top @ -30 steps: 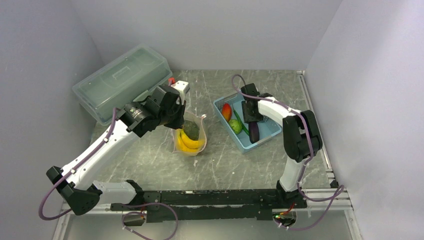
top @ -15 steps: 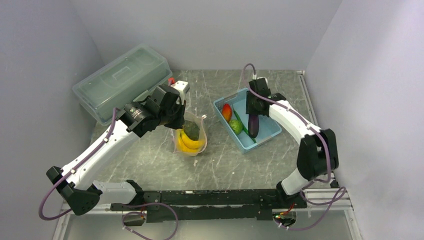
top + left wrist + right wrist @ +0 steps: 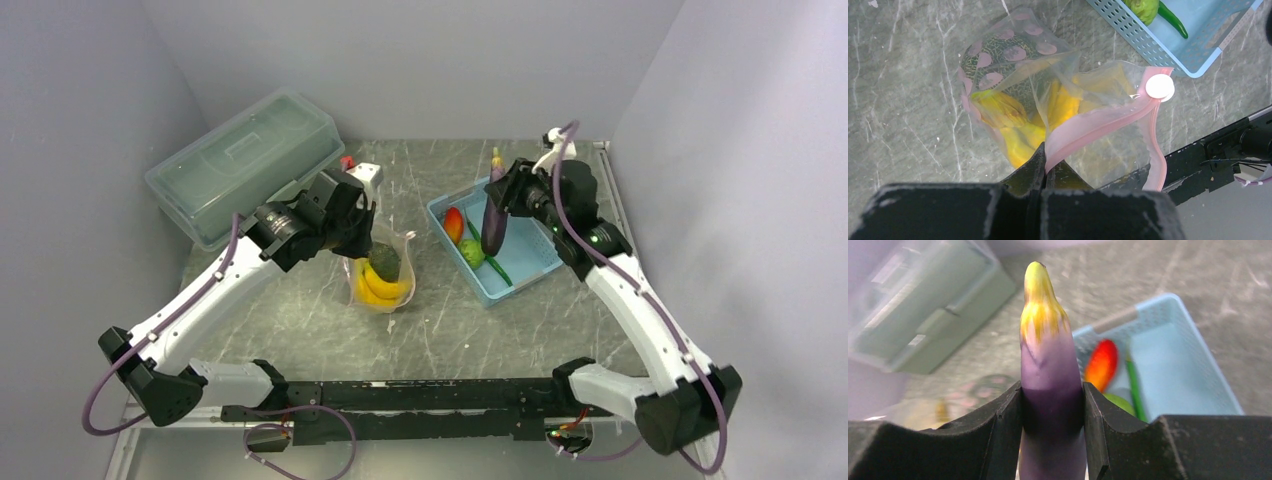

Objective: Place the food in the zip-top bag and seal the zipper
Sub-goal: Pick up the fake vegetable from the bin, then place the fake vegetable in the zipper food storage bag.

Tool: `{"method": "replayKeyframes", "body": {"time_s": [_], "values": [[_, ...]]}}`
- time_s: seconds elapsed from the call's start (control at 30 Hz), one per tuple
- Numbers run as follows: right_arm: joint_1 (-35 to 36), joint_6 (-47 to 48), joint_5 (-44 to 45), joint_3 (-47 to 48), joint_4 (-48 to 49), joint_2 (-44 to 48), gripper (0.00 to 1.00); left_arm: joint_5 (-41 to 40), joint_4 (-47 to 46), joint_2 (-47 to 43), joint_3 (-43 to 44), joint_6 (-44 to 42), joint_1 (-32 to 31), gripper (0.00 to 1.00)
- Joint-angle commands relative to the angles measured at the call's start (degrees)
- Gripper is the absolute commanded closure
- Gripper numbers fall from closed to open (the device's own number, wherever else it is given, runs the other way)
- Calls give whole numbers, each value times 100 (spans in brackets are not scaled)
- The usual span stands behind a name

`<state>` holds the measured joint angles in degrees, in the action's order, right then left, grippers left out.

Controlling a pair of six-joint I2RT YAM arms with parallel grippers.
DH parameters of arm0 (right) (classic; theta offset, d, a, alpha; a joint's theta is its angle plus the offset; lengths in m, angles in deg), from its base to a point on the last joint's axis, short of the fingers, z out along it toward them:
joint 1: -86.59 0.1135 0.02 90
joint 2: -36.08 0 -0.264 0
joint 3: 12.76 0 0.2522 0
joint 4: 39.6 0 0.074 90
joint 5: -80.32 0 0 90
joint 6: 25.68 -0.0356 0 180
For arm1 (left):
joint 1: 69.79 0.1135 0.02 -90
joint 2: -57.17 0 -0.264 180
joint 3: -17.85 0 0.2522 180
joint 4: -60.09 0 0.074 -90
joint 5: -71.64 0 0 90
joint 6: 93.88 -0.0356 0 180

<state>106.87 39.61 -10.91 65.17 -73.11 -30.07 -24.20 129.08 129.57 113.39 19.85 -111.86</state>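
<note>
The zip-top bag lies mid-table, clear with pink dots, its mouth held up. My left gripper is shut on the pink zipper edge, seen pinched at the left gripper in the wrist view. Inside are yellow bananas and a dull-green lump. My right gripper is shut on a purple eggplant with a yellow tip, held in the air over the light-blue basket. In the basket lie a red-orange piece, a green ball and a thin green pepper.
A large translucent lidded box stands at the back left. A white round slider sits at the zipper's end. A small white-and-red piece sits on my left arm's wrist. A black rail runs along the near edge.
The right arm has lifted the eggplant out of the basket and swung it upright above the basket's back edge. The left gripper keeps hold of the bag, almost unmoved.
</note>
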Motion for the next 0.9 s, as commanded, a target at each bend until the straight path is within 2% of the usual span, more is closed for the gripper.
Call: {"method": "replayKeyframes", "body": {"time_s": [0.0,0.27,0.47,0.67,0.83,0.87], "values": [[67,-513,-1109,-402,1730,748,97,68,-144,26,257,93,23,100],[402,-867,-2135,-875,3639,1162,97,72,-66,83,427,58,21,100],[1279,-272,-1911,-1111,4614,1250,97,145,37,118,511,40,21,100],[1867,27,-2280,-1303,5921,1109,97,364,107,79,597,9,23,100],[2120,270,-2724,-1298,6480,850,97,504,202,64,695,-40,22,100],[2162,311,-2852,-1311,6639,782,89,527,215,66,705,-51,23,100]]}}
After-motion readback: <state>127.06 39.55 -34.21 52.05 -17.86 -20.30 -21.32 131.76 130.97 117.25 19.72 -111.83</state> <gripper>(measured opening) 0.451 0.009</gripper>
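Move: My right hand already holds the eggplant over the bin. The bag's open mouth lies about 22 cm to its left, 12 cm back and some 5 cm lower. Some 24 cm below my right hand lie the mango, 7 cm left and 3 cm ahead, and the green cabbage, 4 cm left and 4 cm back. My left hand pinches the bag's lip, with the mouth's middle about 5 cm to its right, level fore and aft, and 3 cm below. I lift the eggplant about 17 cm with my right hand while drawing it back some 15 cm and left nearly as far, out over the gap between bin and bag. As it travels I tip the fingers up and swing them counter-clockwise, 40-odd degrees each, until they point left about level; the grip stays as it is. My left hand keeps pinching the bag's lip almost in place. ##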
